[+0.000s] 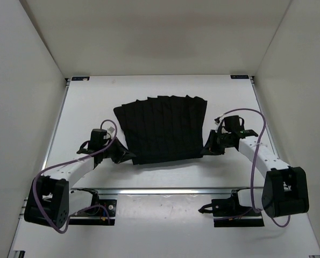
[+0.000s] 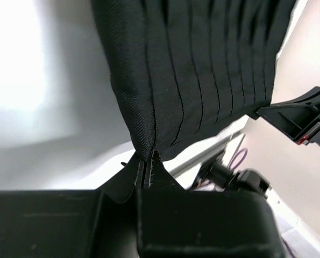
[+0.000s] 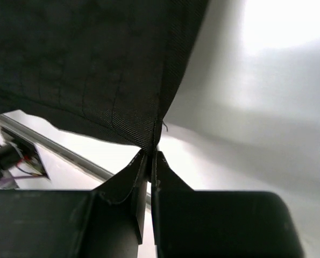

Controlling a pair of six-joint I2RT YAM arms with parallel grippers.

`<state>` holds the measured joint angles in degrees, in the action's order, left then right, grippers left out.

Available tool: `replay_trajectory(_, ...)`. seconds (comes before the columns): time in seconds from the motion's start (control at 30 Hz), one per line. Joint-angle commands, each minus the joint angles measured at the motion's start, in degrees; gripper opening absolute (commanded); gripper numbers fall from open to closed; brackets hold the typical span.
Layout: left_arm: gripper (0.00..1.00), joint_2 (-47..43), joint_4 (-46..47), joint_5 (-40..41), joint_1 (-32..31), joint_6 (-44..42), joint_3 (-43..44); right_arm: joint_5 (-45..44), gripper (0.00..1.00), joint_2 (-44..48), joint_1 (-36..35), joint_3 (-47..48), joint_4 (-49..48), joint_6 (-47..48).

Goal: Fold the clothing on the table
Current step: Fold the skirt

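The clothing (image 1: pixel 162 129) is a black pleated garment spread in the middle of the white table (image 1: pixel 95 107), its near edge raised between the two arms. My left gripper (image 1: pixel 128 155) is shut on the garment's near left corner; in the left wrist view the corner of the clothing (image 2: pixel 192 70) runs down into my left gripper (image 2: pixel 147 157). My right gripper (image 1: pixel 207 150) is shut on the near right corner. In the right wrist view the clothing (image 3: pixel 90 64) hangs above my right gripper (image 3: pixel 150 155), pinched at its lowest point.
White walls (image 1: pixel 25 80) enclose the table on three sides. A metal rail (image 1: pixel 165 190) crosses the table's near part, in front of both arm bases. The other arm's black gripper (image 2: pixel 305 115) shows at the right of the left wrist view.
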<state>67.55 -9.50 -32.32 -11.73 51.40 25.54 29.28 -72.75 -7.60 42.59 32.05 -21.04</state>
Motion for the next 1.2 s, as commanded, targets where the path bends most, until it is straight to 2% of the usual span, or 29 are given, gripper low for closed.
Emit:
replay_trajectory(0.0, 0.04, -5.4, -6.7, -3.3, -0.5, -1.6, -4.0, -4.5, 0.00, 6.2, -2.0, -3.2, 9.4, 0.2)
replay_trajectory(0.13, 0.00, -16.4, -16.8, -2.7, -3.5, -0.9, -3.7, -6.6, 0.00, 16.0, -7.2, -5.0, 18.8, -2.4)
replay_trajectory(0.2, 0.00, -22.6, -19.0, -3.1, -3.2, 2.2, -1.1, -4.0, 0.01, 20.4, -6.6, -4.1, 23.0, -2.6)
replay_trajectory(0.27, 0.00, -22.1, -18.8, -2.6, -2.3, 3.4, 3.7, -1.9, 0.00, 19.4, -3.1, 0.1, 24.4, -1.3)
replay_trajectory(0.33, 0.00, -14.2, -18.3, -3.0, -1.0, 2.0, 12.7, -3.0, 0.00, 14.8, -1.6, 9.9, 23.7, 0.9)
replay_trajectory(0.4, 0.02, -6.5, -16.4, -4.9, 3.2, -0.7, 18.2, -4.6, 0.00, 3.4, 0.1, 19.1, 20.7, 3.7)
replay_trajectory(0.43, 0.01, -0.4, -12.9, -5.3, 4.2, -0.9, 20.8, -4.1, 0.00, -3.6, 2.8, 24.5, 19.4, 4.3)
replay_trajectory(0.47, 0.04, 2.6, -11.6, -5.6, 6.8, -0.9, 22.3, -2.6, 0.00, -6.9, 5.2, 27.2, 16.8, 4.6)
replay_trajectory(0.53, 0.26, 16.1, -6.0, -5.4, 9.6, -0.5, 27.9, 0.1, 0.00, -20.6, 8.8, 38.2, 12.5, 3.3)
replay_trajectory(0.57, 0.32, 19.7, -5.6, -7.1, 11.0, -0.2, 31.7, 1.3, 0.14, -24.0, 10.0, 41.8, 12.7, 3.3)
replay_trajectory(0.6, 0.31, 25.4, -3.8, -10.7, 11.6, 1.4, 33.1, 1.4, 0.20, -30.3, 9.9, 48.7, 15.1, 4.3)
replay_trajectory(0.63, 0.33, 28.8, 0.2, -11.3, 11.4, 3.1, 34.0, -0.3, 0.30, -34.8, 9.7, 55.1, 18.2, 4.8)
replay_trajectory(0.67, 0.35, 29.5, 3.3, -12.3, 10.7, 6.9, 32.6, -1.5, 0.38, -35.9, 9.2, 56.5, 19.3, 5.8)
replay_trajectory(0.73, 0.41, 29.8, 11.9, -13.2, 9.9, 11.5, 30.4, -4.4, 0.48, -34.8, 8.4, 54.2, 17.2, 5.5)
replay_trajectory(0.77, 0.52, 29.5, 11.6, -12.5, 9.4, 11.6, 29.9, -5.6, 0.52, -32.8, 8.3, 51.3, 16.2, 5.2)
replay_trajectory(0.97, 0.51, 22.5, 5.7, -7.2, 8.4, 5.2, 21.5, -4.8, 0.55, -24.4, 11.7, 31.4, 4.8, 4.0)
replay_trajectory(1.03, 0.57, 20.3, 2.2, -4.9, 8.0, 2.4, 19.9, -4.5, 0.55, -23.6, 13.0, 27.3, 3.7, 4.0)
replay_trajectory(1.17, 0.56, 18.2, -2.0, 0.8, 6.6, -0.9, 17.2, -3.9, 0.55, -21.6, 12.8, 17.8, -1.4, 1.4)
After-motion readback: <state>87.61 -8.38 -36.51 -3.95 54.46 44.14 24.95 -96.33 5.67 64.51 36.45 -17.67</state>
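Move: The skirt lies spread beyond the hands, its near edge still pinched at both ends. From the left hand, its far left corner is about 20 cm ahead and 7 cm left, its middle 12 cm ahead and 11 cm right; from the right hand, its far right corner is about 22 cm ahead and 1 cm right, its middle 11 cm ahead and 17 cm left. The table lies some 5 cm below both. The skirt's near edge, pinched at its two ends, is first drawn back some 5-10 cm by both hands, then lifted and swung quickly forward over the rest of the cloth towards the far corners, about 25-30 cm from the rearmost point. Both grippers open during the forward and downward swing, let go, then pull back clear, the right drifting outward. ##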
